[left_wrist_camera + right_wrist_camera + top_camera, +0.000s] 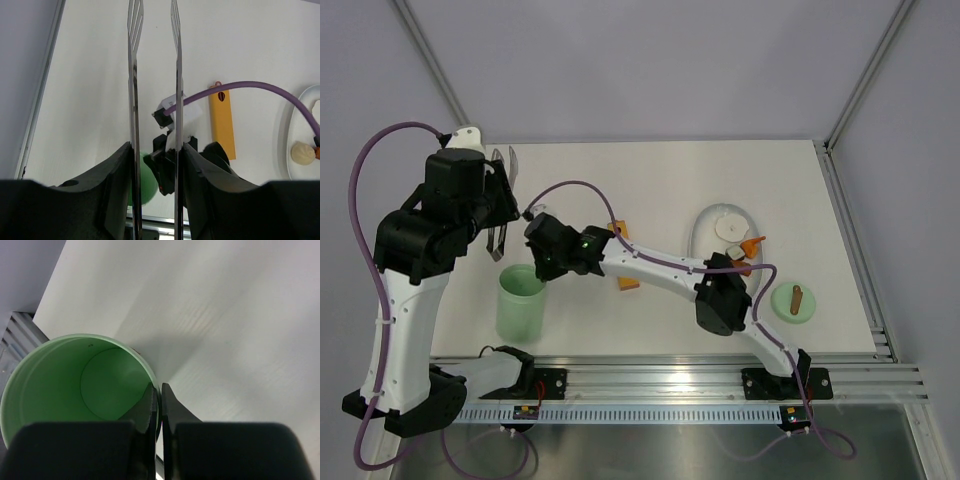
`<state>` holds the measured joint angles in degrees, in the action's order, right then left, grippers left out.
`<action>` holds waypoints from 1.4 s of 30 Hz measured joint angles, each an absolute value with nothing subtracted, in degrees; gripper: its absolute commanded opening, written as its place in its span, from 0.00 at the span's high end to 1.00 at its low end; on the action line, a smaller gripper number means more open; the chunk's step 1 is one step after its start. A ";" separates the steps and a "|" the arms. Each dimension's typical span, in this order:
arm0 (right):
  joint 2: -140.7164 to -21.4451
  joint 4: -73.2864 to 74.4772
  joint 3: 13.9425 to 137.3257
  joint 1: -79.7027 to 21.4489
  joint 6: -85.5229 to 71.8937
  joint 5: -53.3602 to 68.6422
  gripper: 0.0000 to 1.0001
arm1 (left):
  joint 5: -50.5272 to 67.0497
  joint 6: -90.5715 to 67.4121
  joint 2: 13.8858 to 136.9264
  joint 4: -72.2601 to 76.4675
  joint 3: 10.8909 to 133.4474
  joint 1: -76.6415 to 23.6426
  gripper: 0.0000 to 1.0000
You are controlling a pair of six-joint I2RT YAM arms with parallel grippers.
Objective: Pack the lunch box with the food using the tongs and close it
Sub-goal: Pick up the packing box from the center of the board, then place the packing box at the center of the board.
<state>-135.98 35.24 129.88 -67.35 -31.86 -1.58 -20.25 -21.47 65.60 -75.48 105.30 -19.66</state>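
Observation:
The pale green lunch box stands upright and open near the front left. It is empty inside in the right wrist view. My right gripper is shut on its rim, one finger inside and one outside the wall. My left gripper is raised behind it and shut on the grey metal tongs, whose two arms stand apart with nothing between them. Food pieces lie on the white plate; a rice ball shows there. The round green lid lies at the right.
A long orange block lies on the table between the lunch box and the plate, partly under my right arm. A purple cable arcs over it. A metal rail runs along the front edge.

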 measured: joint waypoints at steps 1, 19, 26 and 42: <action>-133.93 35.38 127.74 -67.33 -31.24 -3.33 1.00 | -20.25 -21.47 65.60 -75.24 105.30 -19.66 0.55; -107.28 36.75 103.72 -58.67 -25.61 -24.86 1.00 | -20.10 -21.45 65.58 -74.52 105.30 -19.66 0.55; -102.15 37.45 99.15 -50.06 -23.14 -31.53 1.00 | -19.90 -21.45 64.86 -73.41 104.36 -19.66 0.55; -103.63 34.94 93.69 -37.36 -18.94 -33.71 1.00 | -16.91 -21.50 64.55 -70.76 99.57 -19.68 0.55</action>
<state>-103.63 34.94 93.69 -37.36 -18.94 -33.71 -16.91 -21.50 64.55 -70.76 99.57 -19.68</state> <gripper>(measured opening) 0.032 0.446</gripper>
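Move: The right hand already pinches the right side of the green cup's rim, the cup's middle about 6 cm to its left, 2 cm back and 6 cm lower. The white food plate, beside which the cup is carried, lies some 49 cm right and 16 cm ahead, about 13 cm below; the orange box lies 19 cm right, 15 cm ahead and 12 cm below. From the left hand the plate is about 52 cm right, 14 cm ahead and 37 cm below. Keeping the fingers shut on the rim, the right hand swings the green cup some 37 cm to the right and 20 cm forward, rising about 10 cm as it passes over the orange box and turning roughly 45 degrees clockwise. Near the plate it slows and sinks again by about 4 cm, bringing the cup towards the open board at the plate's left side. ##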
